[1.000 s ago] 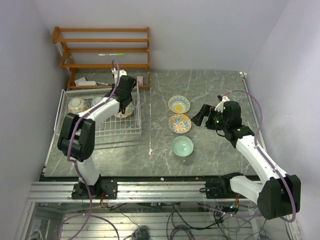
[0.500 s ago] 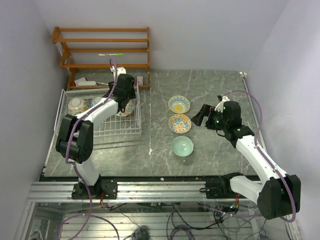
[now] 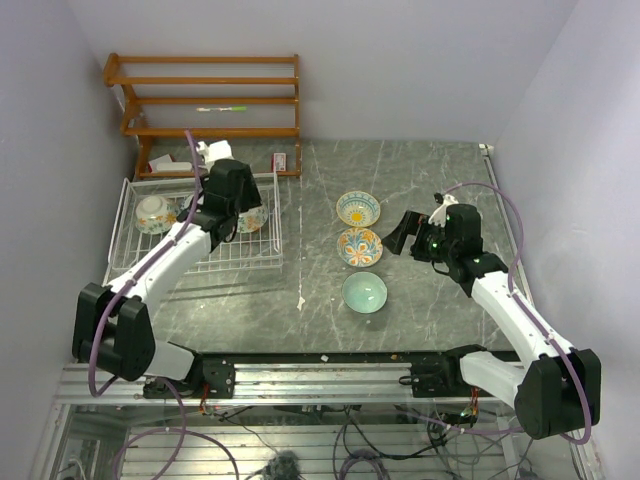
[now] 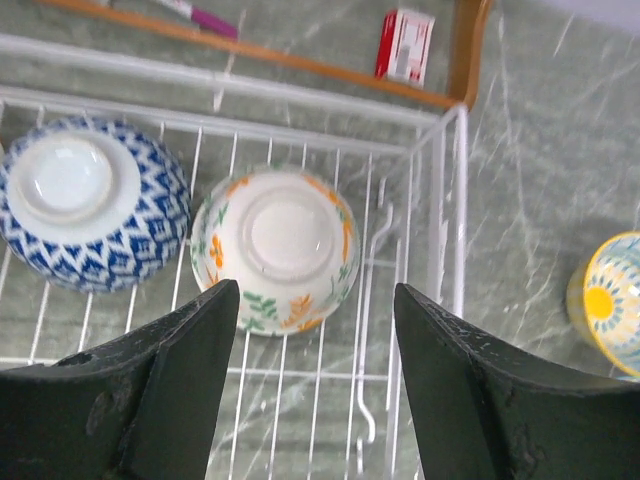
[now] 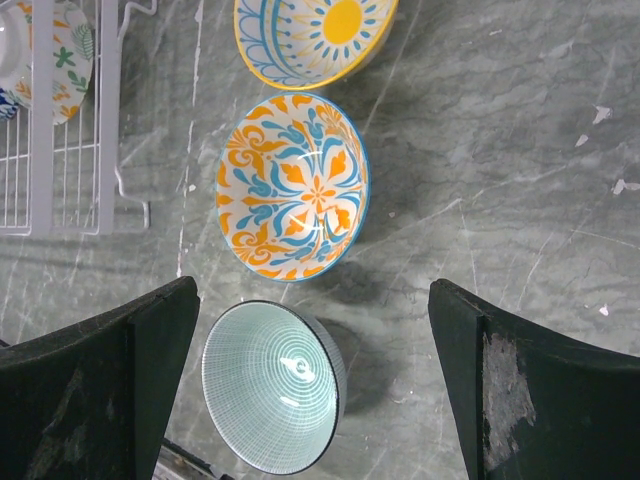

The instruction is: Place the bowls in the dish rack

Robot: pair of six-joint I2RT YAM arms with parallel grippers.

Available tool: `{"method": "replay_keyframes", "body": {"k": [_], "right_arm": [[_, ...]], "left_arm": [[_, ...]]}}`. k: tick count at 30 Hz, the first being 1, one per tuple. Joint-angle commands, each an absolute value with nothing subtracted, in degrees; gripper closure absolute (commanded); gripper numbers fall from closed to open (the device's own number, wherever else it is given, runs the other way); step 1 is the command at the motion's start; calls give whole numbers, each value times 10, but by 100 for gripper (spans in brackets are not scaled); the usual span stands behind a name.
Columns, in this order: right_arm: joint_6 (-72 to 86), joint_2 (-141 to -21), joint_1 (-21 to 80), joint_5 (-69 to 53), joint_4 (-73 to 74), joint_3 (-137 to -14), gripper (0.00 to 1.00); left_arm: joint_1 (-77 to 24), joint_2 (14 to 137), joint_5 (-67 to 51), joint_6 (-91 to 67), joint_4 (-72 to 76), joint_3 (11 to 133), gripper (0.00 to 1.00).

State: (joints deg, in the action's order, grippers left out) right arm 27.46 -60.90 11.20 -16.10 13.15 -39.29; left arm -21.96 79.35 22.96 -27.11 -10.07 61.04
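Note:
Two bowls lie upside down in the white wire dish rack (image 4: 440, 200): a blue-patterned one (image 4: 90, 215) and an orange-and-green floral one (image 4: 275, 245). My left gripper (image 4: 315, 300) hangs open just above the floral bowl, touching nothing. From above, the rack (image 3: 275, 240) also holds a bowl at its left end (image 3: 152, 210). Three bowls stand upright on the table in a row: yellow-and-blue (image 5: 315, 35), orange-and-blue (image 5: 293, 187) and pale teal (image 5: 270, 385). My right gripper (image 5: 312, 300) is open and empty, above and to the right of them (image 3: 400, 232).
A brown wooden shelf unit (image 3: 205, 100) stands behind the rack against the back wall. A small red-and-white box (image 4: 405, 45) and a pink pen (image 4: 195, 15) lie at its foot. A small white scrap (image 3: 301, 301) lies on the grey marble tabletop.
My left gripper has opened and let go of the floral bowl, which now rests in the rack. The left arm has drawn back to the left. The right arm has barely moved.

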Motion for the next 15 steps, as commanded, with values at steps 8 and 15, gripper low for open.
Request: {"method": "replay_keyframes", "body": {"k": [8, 15], "right_arm": [[278, -596, 109, -161, 129, -384, 1], [276, -600, 108, -158, 130, -389, 1]], "left_arm": [[-220, 815, 160, -321, -114, 562, 27], [-220, 862, 144, -324, -88, 561, 26]]}}
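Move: The left gripper is open and empty. The upside-down floral bowl it has just left in the dish rack lies about 6 cm ahead, 3 cm left and some 12 cm below. The blue patterned bowl stands roughly 14 cm left of that bowl and about 1 cm farther out; the rack's right wall is about 4 cm ahead and 5 cm right of the gripper, some 10 cm lower. From the right gripper the floral bowl lies about 40 cm left, 5 cm ahead and 6 cm lower. Bring the left gripper down about 7 cm towards the rack on the near side of the floral bowl, first easing back some 2 cm on the way and then drifting slightly right. Tip the fingers about 10 degrees further down and keep them open, touching nothing yet. ##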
